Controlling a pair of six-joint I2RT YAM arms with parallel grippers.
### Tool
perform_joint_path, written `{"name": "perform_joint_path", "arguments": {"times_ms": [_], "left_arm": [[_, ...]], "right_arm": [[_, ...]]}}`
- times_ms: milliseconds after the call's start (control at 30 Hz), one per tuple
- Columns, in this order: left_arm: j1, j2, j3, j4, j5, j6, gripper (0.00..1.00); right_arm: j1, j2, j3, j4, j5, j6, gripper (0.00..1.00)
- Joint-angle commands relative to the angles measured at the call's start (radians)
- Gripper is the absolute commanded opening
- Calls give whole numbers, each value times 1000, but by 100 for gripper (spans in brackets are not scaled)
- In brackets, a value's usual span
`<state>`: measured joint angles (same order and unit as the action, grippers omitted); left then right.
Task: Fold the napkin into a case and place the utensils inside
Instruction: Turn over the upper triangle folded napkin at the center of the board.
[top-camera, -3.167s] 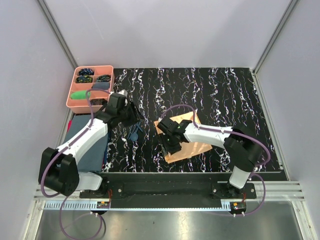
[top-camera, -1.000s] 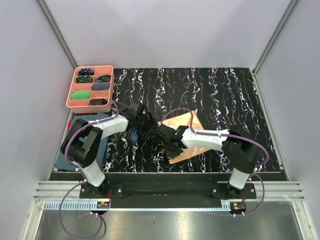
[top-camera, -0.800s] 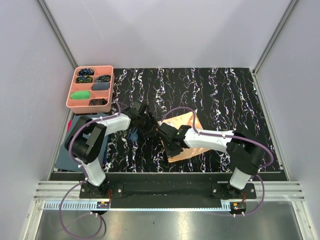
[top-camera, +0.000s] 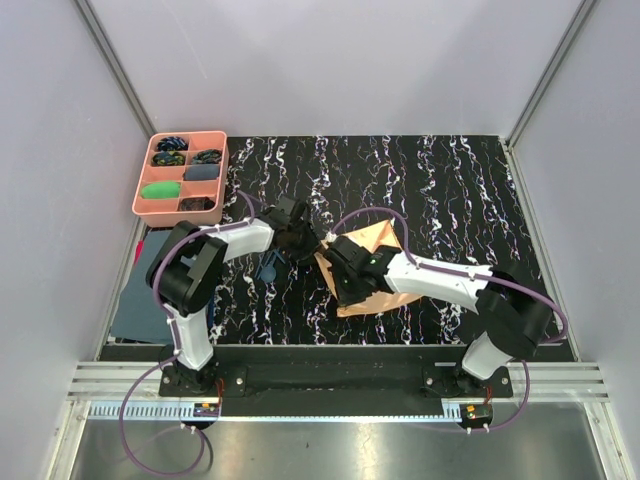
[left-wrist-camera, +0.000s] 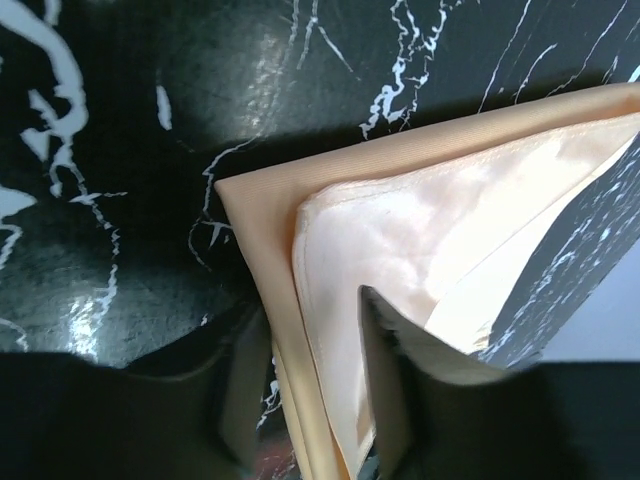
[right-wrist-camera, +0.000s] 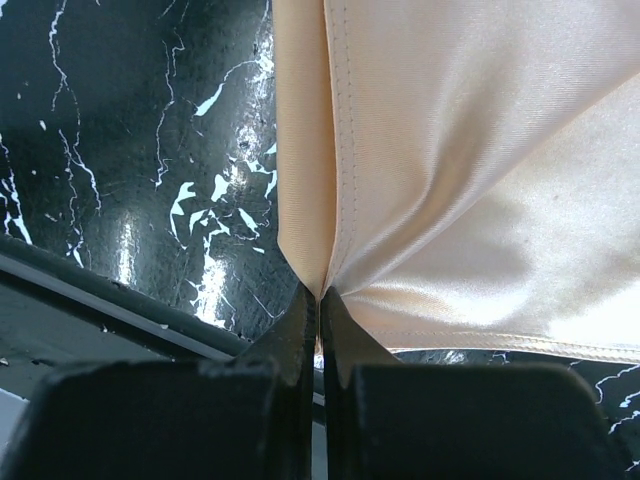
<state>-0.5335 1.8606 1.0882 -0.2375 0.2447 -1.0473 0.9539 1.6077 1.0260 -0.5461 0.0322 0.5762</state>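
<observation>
The peach-orange napkin lies folded in layers on the black marbled table, near the centre. My right gripper is at its near-left corner and is shut on that corner, with the napkin fanning out beyond the gripper. My left gripper is at the napkin's far-left corner. In the left wrist view this gripper straddles the layered edge of the napkin, jaws still apart. Dark blue utensils lie on the table just left of the napkin, under the left arm.
A pink compartment tray with small coloured bundles stands at the far left. A dark blue-grey cloth lies along the near-left table edge. Both arms cross close together over the middle of the marbled table.
My left gripper has moved right onto the napkin's far-left corner and its jaws have narrowed. The right gripper has closed on its corner and has shifted slightly right with the napkin.
</observation>
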Motion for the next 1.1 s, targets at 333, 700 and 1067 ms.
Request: {"name": "perform_joint_path", "arguments": {"times_ms": [333, 700, 1067], "left_arm": [[-5, -104, 197, -129, -153, 214, 0], [95, -328, 165, -229, -148, 271, 0], [146, -597, 262, -299, -321, 363, 0]], "right_arm": [[-30, -88, -18, 40, -57, -84, 0], [-27, -40, 156, 121, -328, -95, 0], [3, 37, 289, 452, -747, 83, 0]]}}
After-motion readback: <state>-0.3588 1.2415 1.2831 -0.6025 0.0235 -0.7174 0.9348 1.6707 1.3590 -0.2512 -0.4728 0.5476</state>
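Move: The napkin's far-left corner lies just about at the left hand's half-open fingertips, some 1 cm ahead and barely below. From that hand, the utensils lie about 11 cm to the left and 2 cm back, and the napkin's middle about 12 cm right and 5 cm back. The right hand already pinches the near-left corner. From the right hand, the utensils are roughly 11 cm ahead and 16 cm left, and the far-left corner 12 cm ahead and 5 cm left. Almost in place, the left hand first shuts its fingers on the napkin's far-left corner, then rises about 25 cm, swinging some 12 cm left late in the lift while its fingers tip up forward by about 35 degrees. Keeping its pinch, the right hand creeps forward, then sweeps up and left over the utensils, its fingers swinging round to point left. ##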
